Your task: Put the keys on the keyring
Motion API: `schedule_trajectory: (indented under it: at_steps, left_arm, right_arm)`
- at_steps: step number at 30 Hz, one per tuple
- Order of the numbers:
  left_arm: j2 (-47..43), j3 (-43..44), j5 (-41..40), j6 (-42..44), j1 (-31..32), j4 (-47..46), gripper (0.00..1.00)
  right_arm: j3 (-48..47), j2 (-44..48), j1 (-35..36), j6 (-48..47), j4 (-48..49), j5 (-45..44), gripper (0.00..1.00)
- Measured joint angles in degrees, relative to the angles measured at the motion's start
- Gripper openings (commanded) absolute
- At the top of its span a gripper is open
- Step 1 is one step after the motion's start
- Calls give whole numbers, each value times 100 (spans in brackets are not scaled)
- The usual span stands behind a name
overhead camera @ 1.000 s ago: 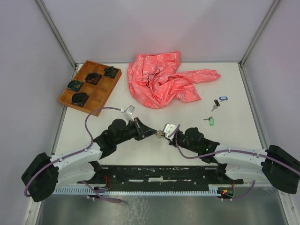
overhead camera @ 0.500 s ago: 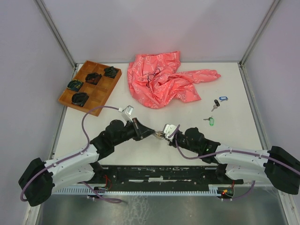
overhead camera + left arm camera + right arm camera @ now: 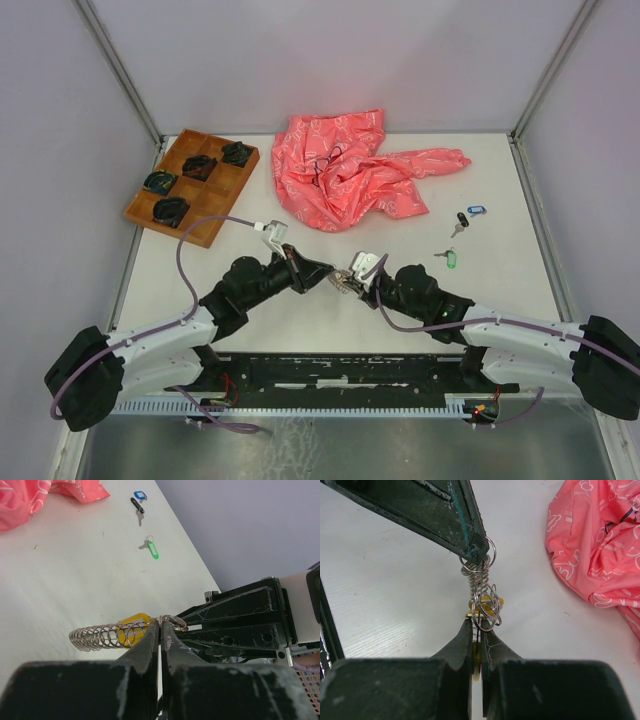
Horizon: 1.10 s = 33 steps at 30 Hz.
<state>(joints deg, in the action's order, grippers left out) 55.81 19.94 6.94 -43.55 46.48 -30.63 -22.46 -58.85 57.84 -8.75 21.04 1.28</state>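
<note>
The keyring is a silver wire coil held in the air between my two grippers, seen end-on as a stack of loops in the right wrist view. My left gripper is shut on a loop at one end of it. My right gripper is shut on the yellow key at the other end, its yellow tag sitting against the coil. Three more keys lie on the table at the right: green, black and blue.
A crumpled pink cloth lies at the back centre with a thin dark cord on it. A wooden compartment tray with dark bundles sits at the back left. White walls and metal posts close in the table.
My left gripper has closed fully on the coil's end loop. My left gripper and the keyring have shifted slightly away from the near edge.
</note>
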Motion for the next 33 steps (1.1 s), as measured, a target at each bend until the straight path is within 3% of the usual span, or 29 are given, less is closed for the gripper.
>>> schedule_trajectory:
  at_steps: [11,19,27,33]
  left_arm:
    - [940,-667,-151,887,7,-2417,3]
    - [1681,-1005,57,1725,15,-4262,3]
    - [1829,-1097,435,2450,-28,-5058,3]
    - [1755,-1097,1110,2977,-50,-5250,3]
  right_arm:
    - [-376,-125,-37,352,-634,490,32]
    - [-1121,-33,-13,330,-1845,1228,47]
    - [-1709,308,-284,162,-3117,1838,54]
    - [-1794,645,-614,94,-3340,1967,53]
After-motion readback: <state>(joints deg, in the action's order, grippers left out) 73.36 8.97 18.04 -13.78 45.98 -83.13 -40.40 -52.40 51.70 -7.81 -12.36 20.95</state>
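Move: The keyring coil with its yellow tags is pinched at my left fingertips, its middle about 3 cm below them and 2 cm to the right, level fore and aft. My right fingers still hold its small rings, so the coil's middle is roughly 2 cm ahead, 2 cm left and 2 cm below there. From my right hand, on the table some 15 cm down, the green key lies about 8 cm ahead and 25 cm right, the black key 18 cm ahead and 29 cm right. I open my right fingers to about half and let go of the rings, then draw that hand back some 4 cm and up about 6 cm, away from the coil, swinging slightly left, then right. My left hand keeps its pinch on the keyring, dipping forward a little before rising and easing back while it tips its fingers up by about 40 degrees. ##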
